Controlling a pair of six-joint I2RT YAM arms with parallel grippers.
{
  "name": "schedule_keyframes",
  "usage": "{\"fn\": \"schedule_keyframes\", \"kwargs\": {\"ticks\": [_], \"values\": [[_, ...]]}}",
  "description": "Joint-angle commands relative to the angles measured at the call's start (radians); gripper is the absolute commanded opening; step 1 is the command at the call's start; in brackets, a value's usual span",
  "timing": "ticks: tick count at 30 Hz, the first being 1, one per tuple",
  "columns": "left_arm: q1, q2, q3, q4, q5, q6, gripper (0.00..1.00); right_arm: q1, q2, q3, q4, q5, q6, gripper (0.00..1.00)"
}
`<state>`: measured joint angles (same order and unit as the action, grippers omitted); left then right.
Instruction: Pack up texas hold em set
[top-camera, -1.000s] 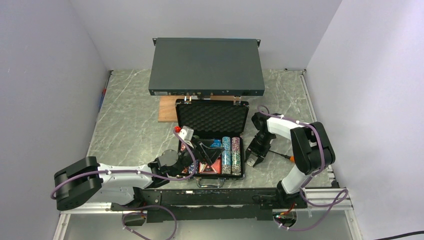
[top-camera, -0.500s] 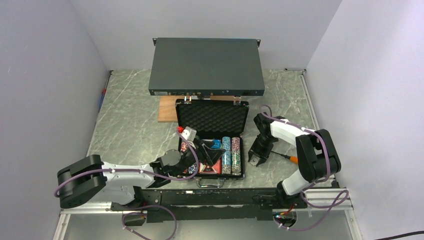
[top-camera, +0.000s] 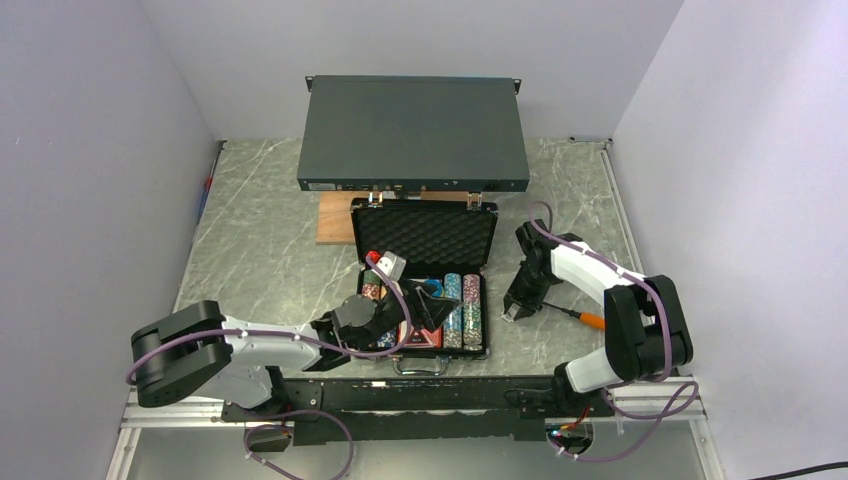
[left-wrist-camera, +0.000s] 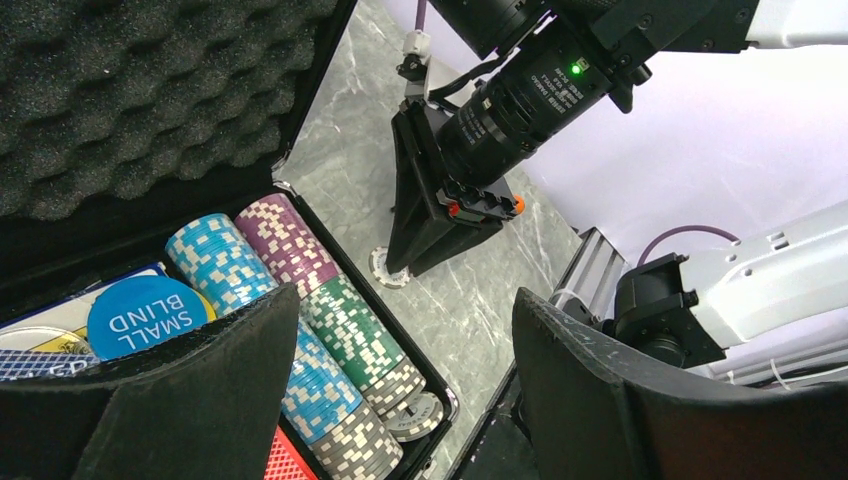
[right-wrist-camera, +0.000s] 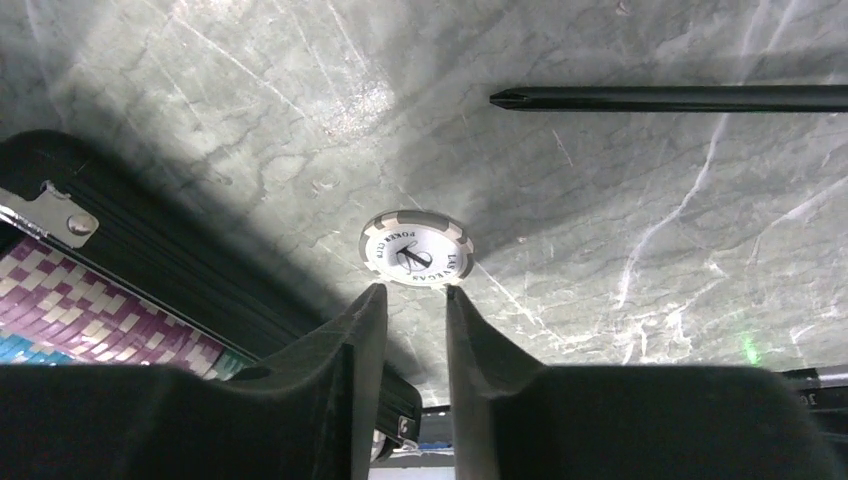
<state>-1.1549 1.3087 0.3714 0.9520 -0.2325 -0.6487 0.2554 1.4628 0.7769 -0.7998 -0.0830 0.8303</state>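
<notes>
The texas hold em set is a black briefcase (top-camera: 425, 240) lying open mid-table, foam lid up. Rows of coloured chips (left-wrist-camera: 335, 335) fill its right side, with a blue "small blind" disc (left-wrist-camera: 140, 315) to their left. My left gripper (left-wrist-camera: 405, 300) hovers open over the chip rows and holds nothing. A loose grey-and-white poker chip (right-wrist-camera: 416, 248) lies flat on the table just right of the case. My right gripper (right-wrist-camera: 412, 290) is low over the table, its tips at the chip's near edge. Its jaws stand narrowly apart with nothing between them.
An orange-handled screwdriver (top-camera: 580, 316) lies on the table right of my right gripper, its shaft (right-wrist-camera: 680, 97) just beyond the loose chip. A large dark grey rack box (top-camera: 413, 133) sits at the back, with a wooden board (top-camera: 333, 220) in front of it.
My right gripper's jaws have narrowed and it has shifted slightly back along the table. The left arm has moved right and its gripper further over the case.
</notes>
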Motion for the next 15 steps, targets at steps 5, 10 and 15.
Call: {"fn": "schedule_keyframes", "kwargs": {"ticks": [5, 10, 15], "values": [[0.002, -0.003, 0.039, 0.017, 0.015, -0.008, 0.80, -0.008, -0.008, 0.027, 0.044, 0.003, -0.137, 0.59], [0.003, -0.019, 0.024, 0.018, 0.007, -0.005, 0.80, -0.007, -0.040, -0.013, 0.096, -0.008, -0.133, 0.63], [0.003, -0.034, 0.020, 0.016, 0.006, 0.006, 0.80, 0.001, -0.001, -0.011, 0.105, 0.007, -0.124, 0.63]]}}
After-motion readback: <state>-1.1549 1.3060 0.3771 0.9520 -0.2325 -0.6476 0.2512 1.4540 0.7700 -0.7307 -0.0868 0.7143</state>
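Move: Just under the right hand's fingertips, about 2 cm down and some 1 cm back, the loose poker chip lies flat on the table. The screwdriver's middle is roughly 13 cm to the right and level with this hand; the purple-and-green chip row lies some 9 cm to its left, also level, just inside the open case. From the left hand the poker chip is about 16 cm to the right, 2 cm ahead and 18 cm below. Opening from a narrow gap to well over half wide, the right fingers spread low above the table until they straddle the poker chip. Meanwhile the hand slides forward a little over 1 cm without sinking, its fingertips swinging forward about 5 degrees and the hand turning about as much counter-clockwise. ##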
